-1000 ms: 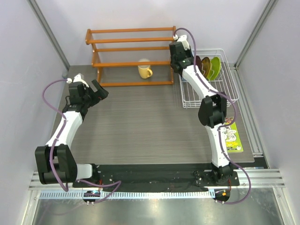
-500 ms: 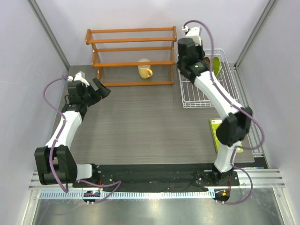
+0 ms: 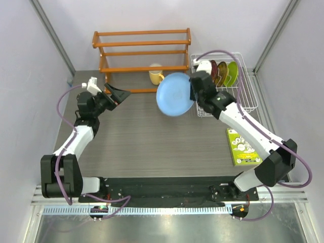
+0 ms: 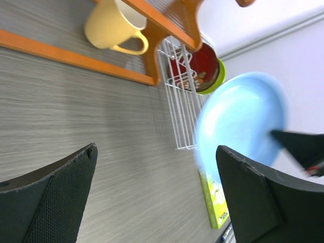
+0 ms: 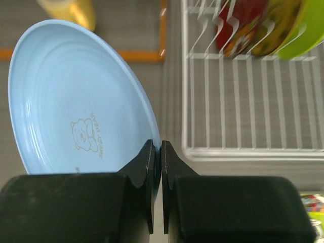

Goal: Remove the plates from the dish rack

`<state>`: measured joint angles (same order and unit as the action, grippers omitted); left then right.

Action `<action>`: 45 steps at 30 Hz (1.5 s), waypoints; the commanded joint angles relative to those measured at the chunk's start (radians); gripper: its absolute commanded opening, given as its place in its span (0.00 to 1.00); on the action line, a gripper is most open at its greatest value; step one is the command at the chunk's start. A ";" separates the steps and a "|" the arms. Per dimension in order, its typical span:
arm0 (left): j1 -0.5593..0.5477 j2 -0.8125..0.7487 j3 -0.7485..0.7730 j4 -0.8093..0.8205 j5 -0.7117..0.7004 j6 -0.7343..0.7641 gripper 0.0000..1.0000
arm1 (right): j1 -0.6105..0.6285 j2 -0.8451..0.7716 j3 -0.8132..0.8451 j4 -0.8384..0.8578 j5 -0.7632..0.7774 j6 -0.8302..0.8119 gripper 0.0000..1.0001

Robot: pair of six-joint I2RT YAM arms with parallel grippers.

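My right gripper (image 3: 194, 91) is shut on the rim of the light blue plate (image 3: 174, 94), holding it in the air left of the white dish rack (image 3: 242, 97); it also shows in the right wrist view (image 5: 76, 116) and the left wrist view (image 4: 238, 121). The dark red plate (image 3: 214, 70), yellow-brown plate (image 3: 221, 73) and lime green plate (image 3: 232, 72) stand in the rack's far slots. In the right wrist view they are the red (image 5: 238, 20), yellow-brown (image 5: 276, 25) and green (image 5: 309, 30) ones. My left gripper (image 3: 117, 95) is open and empty, aimed at the blue plate.
An orange wooden shelf (image 3: 142, 50) stands at the back with a yellow mug (image 3: 156, 76) in it. A green booklet (image 3: 244, 147) lies on the table at the right, near the right arm.
My right gripper has lifted the blue plate out of the rack and carried it left and nearer. My left gripper has turned and reached right toward it.
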<state>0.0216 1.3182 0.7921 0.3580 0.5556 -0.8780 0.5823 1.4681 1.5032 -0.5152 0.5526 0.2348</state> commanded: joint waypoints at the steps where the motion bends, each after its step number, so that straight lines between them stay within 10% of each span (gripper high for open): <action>1: -0.070 -0.013 -0.048 0.180 0.052 -0.076 1.00 | 0.046 -0.045 -0.118 0.082 -0.157 0.138 0.01; 16: -0.167 0.104 -0.232 0.506 0.023 -0.138 0.89 | 0.114 0.021 -0.224 0.219 -0.295 0.242 0.01; 28: -0.180 0.168 -0.260 0.538 0.018 -0.142 0.15 | 0.114 0.020 -0.256 0.280 -0.365 0.279 0.01; 30: -0.178 0.168 -0.269 0.530 0.007 -0.130 0.00 | 0.114 0.020 -0.256 0.279 -0.353 0.273 0.08; 35: -0.180 0.118 -0.254 0.319 -0.065 -0.040 0.00 | 0.113 0.011 -0.261 0.254 -0.266 0.241 0.46; 45: -0.178 -0.037 -0.180 -0.171 -0.333 0.204 0.00 | 0.088 -0.023 -0.291 0.179 -0.083 0.170 0.62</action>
<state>-0.1558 1.3334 0.5594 0.3382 0.3363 -0.7776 0.6846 1.4982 1.2270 -0.3264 0.3794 0.4416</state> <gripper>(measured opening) 0.068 0.616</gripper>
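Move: The blue plate is already pinched by its right rim in the right hand, its middle about 7 cm left of that hand and level with it front to back. The same plate lies some 24 cm to the right of the open left hand, level front to back and a few centimetres higher. From the right hand, the yellow mug stands about 17 cm left, 18 cm ahead and well below; the dish rack's middle is roughly 15 cm right, 14 cm ahead and 20 cm below. The left fingers shut on the plate's left rim after that hand has gone about 7 cm right, a little back and down to meet it; meanwhile the right hand brings the plate some 11 cm left and 10 cm down, turning counter-clockwise. Then the right fingers open and back off about 3 cm to the right, while the left hand lowers the plate another 5 cm, easing left. ##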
